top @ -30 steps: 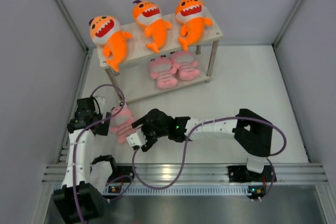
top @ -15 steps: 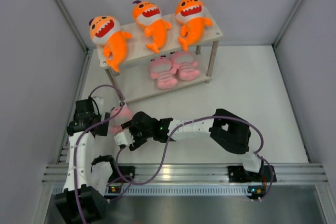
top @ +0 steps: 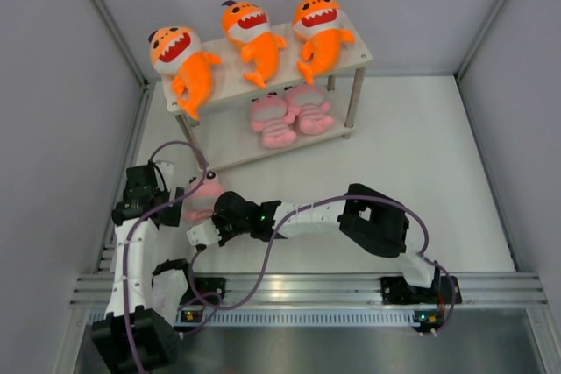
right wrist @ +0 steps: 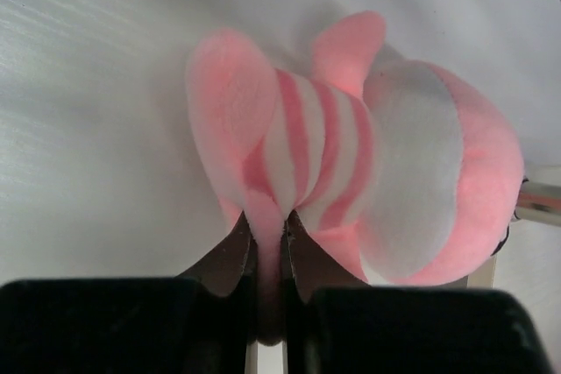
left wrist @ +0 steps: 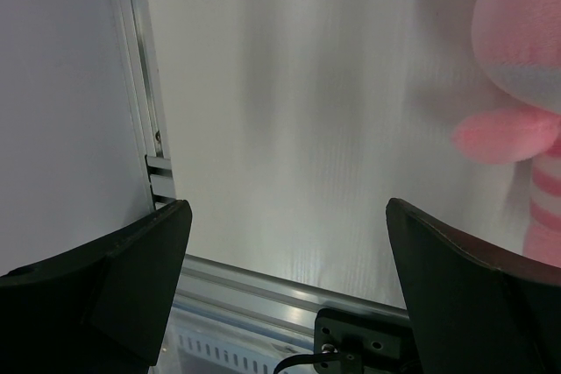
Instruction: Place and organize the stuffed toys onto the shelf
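Three orange sharks (top: 254, 37) lie on the top board of the wooden shelf (top: 355, 59). Two pink striped toys (top: 287, 115) lie on its lower board. The third pink striped toy (top: 204, 195) is at the near left of the table. My right gripper (top: 219, 216) is shut on a fold of this toy (right wrist: 351, 172), its fingers (right wrist: 232, 260) pinching pink plush. My left gripper (left wrist: 289, 243) is open and empty just left of the toy, whose edge shows in the left wrist view (left wrist: 526, 85). In the top view the left gripper (top: 171, 203) is beside the toy.
A grey side wall (top: 61, 129) and its aluminium rail (left wrist: 145, 111) stand close on the left. The aluminium base rail (top: 307, 286) runs along the near edge. Cables loop over the table near both arms.
My right gripper has moved left with the pink toy, dragging it toward the left gripper. The right arm has stretched further left. The left arm has hardly moved.
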Tool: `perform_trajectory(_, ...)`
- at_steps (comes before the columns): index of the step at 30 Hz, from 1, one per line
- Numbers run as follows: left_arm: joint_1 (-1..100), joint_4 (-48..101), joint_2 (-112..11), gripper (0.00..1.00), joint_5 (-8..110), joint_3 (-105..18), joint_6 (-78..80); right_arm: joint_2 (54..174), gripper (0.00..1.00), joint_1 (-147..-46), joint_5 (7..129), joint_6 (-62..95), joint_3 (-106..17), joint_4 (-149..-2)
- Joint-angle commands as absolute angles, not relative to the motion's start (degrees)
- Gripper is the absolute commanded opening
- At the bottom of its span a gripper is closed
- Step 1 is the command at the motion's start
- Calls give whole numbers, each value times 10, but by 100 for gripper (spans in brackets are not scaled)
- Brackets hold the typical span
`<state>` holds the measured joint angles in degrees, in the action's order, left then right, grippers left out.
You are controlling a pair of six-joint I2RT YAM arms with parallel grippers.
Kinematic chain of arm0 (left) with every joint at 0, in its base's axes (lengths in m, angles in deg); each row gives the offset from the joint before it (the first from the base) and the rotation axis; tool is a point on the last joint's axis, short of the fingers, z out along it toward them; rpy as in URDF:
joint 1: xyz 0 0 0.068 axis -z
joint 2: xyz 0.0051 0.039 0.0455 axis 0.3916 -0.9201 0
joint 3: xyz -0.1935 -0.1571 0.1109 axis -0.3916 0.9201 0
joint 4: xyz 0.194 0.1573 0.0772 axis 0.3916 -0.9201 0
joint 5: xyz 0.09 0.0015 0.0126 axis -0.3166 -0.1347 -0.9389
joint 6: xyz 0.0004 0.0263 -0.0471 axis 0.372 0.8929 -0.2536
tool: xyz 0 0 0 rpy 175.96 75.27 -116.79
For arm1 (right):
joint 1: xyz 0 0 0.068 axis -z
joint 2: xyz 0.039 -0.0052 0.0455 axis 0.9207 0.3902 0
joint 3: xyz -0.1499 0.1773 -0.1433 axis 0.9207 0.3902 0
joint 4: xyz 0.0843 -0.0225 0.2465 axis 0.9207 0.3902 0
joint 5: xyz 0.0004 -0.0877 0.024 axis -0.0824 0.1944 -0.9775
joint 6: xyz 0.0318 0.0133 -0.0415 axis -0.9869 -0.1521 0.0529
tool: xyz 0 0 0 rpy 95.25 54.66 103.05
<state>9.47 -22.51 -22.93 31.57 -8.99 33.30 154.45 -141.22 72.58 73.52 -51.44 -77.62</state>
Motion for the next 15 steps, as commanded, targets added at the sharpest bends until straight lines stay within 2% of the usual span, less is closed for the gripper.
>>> perform_trajectory(1,90,-205,-222,99,321,-89,323,1518,0,-1421,709,730,-507,-790)
perform_trajectory(11,89,-205,-226,99,323,-91,323,1323,0,-1431,741,797,-426,-723)
perform_trajectory(15,90,-205,-222,99,322,-90,323,1282,0,-1429,751,819,-417,-670)
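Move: My right hand already pinches the last pink toy by a leg. The free left end of the lower shelf lies about 20 cm ahead of that hand, 5 cm right and 3 cm higher. The nearer shelved pink toy is some 22 cm ahead and 15 cm right, and the front-left shelf leg is 11 cm ahead and 2 cm left. From my left hand the free spot is roughly 20 cm ahead and 12 cm right. I keep the leg shut between my right fingers and hoist the pink toy off the table, starting slowly and then quickening: about 10 cm up and some 6 cm to my right, away from my waiting left hand. I don't reach forward to the shelf yet, and my wrist barely tilts. ##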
